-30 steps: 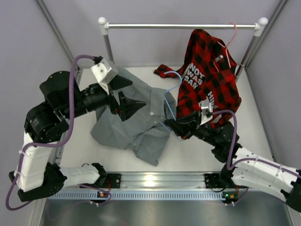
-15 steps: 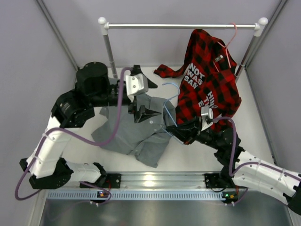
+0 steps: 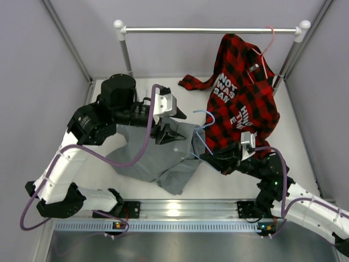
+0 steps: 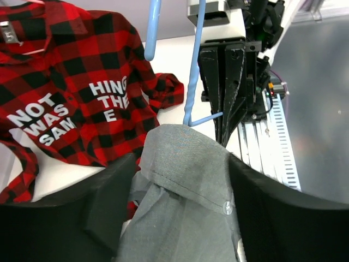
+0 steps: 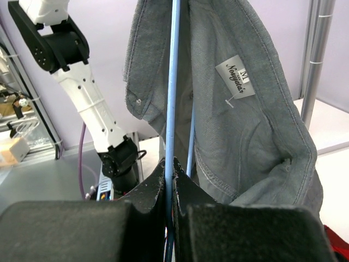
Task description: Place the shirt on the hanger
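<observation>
The grey shirt (image 3: 155, 158) lies crumpled on the table, with its collar end lifted toward the hanger (image 3: 202, 130). This thin light-blue wire hanger stands tilted up, and my right gripper (image 3: 211, 159) is shut on its lower wire. In the right wrist view the wire (image 5: 173, 82) runs up out of the shut right gripper (image 5: 172, 164), with the shirt (image 5: 245, 125) draped behind it. My left gripper (image 3: 175, 124) stands open over the shirt's collar. In the left wrist view the collar (image 4: 188, 174) fills the space between its wide jaws, just below the hanger (image 4: 194, 71).
A red-and-black plaid shirt (image 3: 242, 101) hangs on a pink hanger (image 3: 268, 43) from the clothes rail (image 3: 210, 30) at the back right. One plaid sleeve (image 3: 192, 82) trails on the table. The rail's posts (image 3: 125, 52) stand at the back. A metal mounting rail (image 3: 180, 208) runs along the near edge.
My left arm has swung in from the left to the shirt's collar beside the hanger, and its jaws have narrowed slightly. The right gripper has drawn the hanger a little right and nearer.
</observation>
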`<action>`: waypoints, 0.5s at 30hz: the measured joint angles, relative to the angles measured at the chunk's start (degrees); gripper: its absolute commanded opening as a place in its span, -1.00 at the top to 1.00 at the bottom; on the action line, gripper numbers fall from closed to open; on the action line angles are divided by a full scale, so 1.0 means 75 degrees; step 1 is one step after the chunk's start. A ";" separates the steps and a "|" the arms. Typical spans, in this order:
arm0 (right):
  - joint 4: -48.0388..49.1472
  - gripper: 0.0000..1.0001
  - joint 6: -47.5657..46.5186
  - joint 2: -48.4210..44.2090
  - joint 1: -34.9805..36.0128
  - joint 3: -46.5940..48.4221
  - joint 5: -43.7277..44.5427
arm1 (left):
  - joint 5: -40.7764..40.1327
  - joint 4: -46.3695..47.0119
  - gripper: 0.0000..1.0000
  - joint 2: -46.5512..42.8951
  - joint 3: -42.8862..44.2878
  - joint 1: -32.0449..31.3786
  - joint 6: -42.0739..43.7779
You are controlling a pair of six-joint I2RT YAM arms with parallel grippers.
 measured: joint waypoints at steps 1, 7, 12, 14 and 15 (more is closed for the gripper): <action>-0.0052 1.00 -0.0023 -0.0029 0.0000 0.0000 -0.0044 | 0.0070 -0.0020 -0.28 0.0020 -0.0017 0.0000 -0.0012; -0.0525 1.00 -0.0198 -0.0289 0.0000 0.0017 -0.0181 | 0.0391 -0.0079 -0.13 0.0102 -0.0300 0.0000 0.0160; -0.1084 1.00 -0.0358 -0.0498 0.0000 0.0128 -0.0233 | 0.0618 -0.0122 -0.04 0.0096 -0.0775 0.0000 0.0408; -0.1329 1.00 -0.0408 -0.0507 0.0000 0.0221 -0.0294 | 0.0694 -0.0111 -0.03 0.0076 -0.0933 0.0012 0.0603; -0.1416 1.00 -0.0437 -0.0507 0.0000 0.0239 -0.0326 | 0.0749 -0.0108 0.02 0.0041 -0.1023 0.0038 0.0729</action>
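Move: The grey shirt's collar, draped up around the blue hanger, lies about 4 cm to the left hand's right, some 5 cm below it and barely 1 cm back. The hanger's hook stands roughly 6 cm right, 2 cm ahead and 4 cm above the left hand; the right gripper pinching the hanger is about 7 cm right, 5 cm back and 11 cm below. From that right hand, the collar is some 3 cm left, 4 cm ahead and 6 cm up. Down about 5 cm goes the left hand onto the grey collar, its right-pointing fingers tipping a little further downward and closing from wide to about half open, so they come to straddle the cloth. The right hand keeps its pinch on the hanger and eases down and back by barely 2 cm. ##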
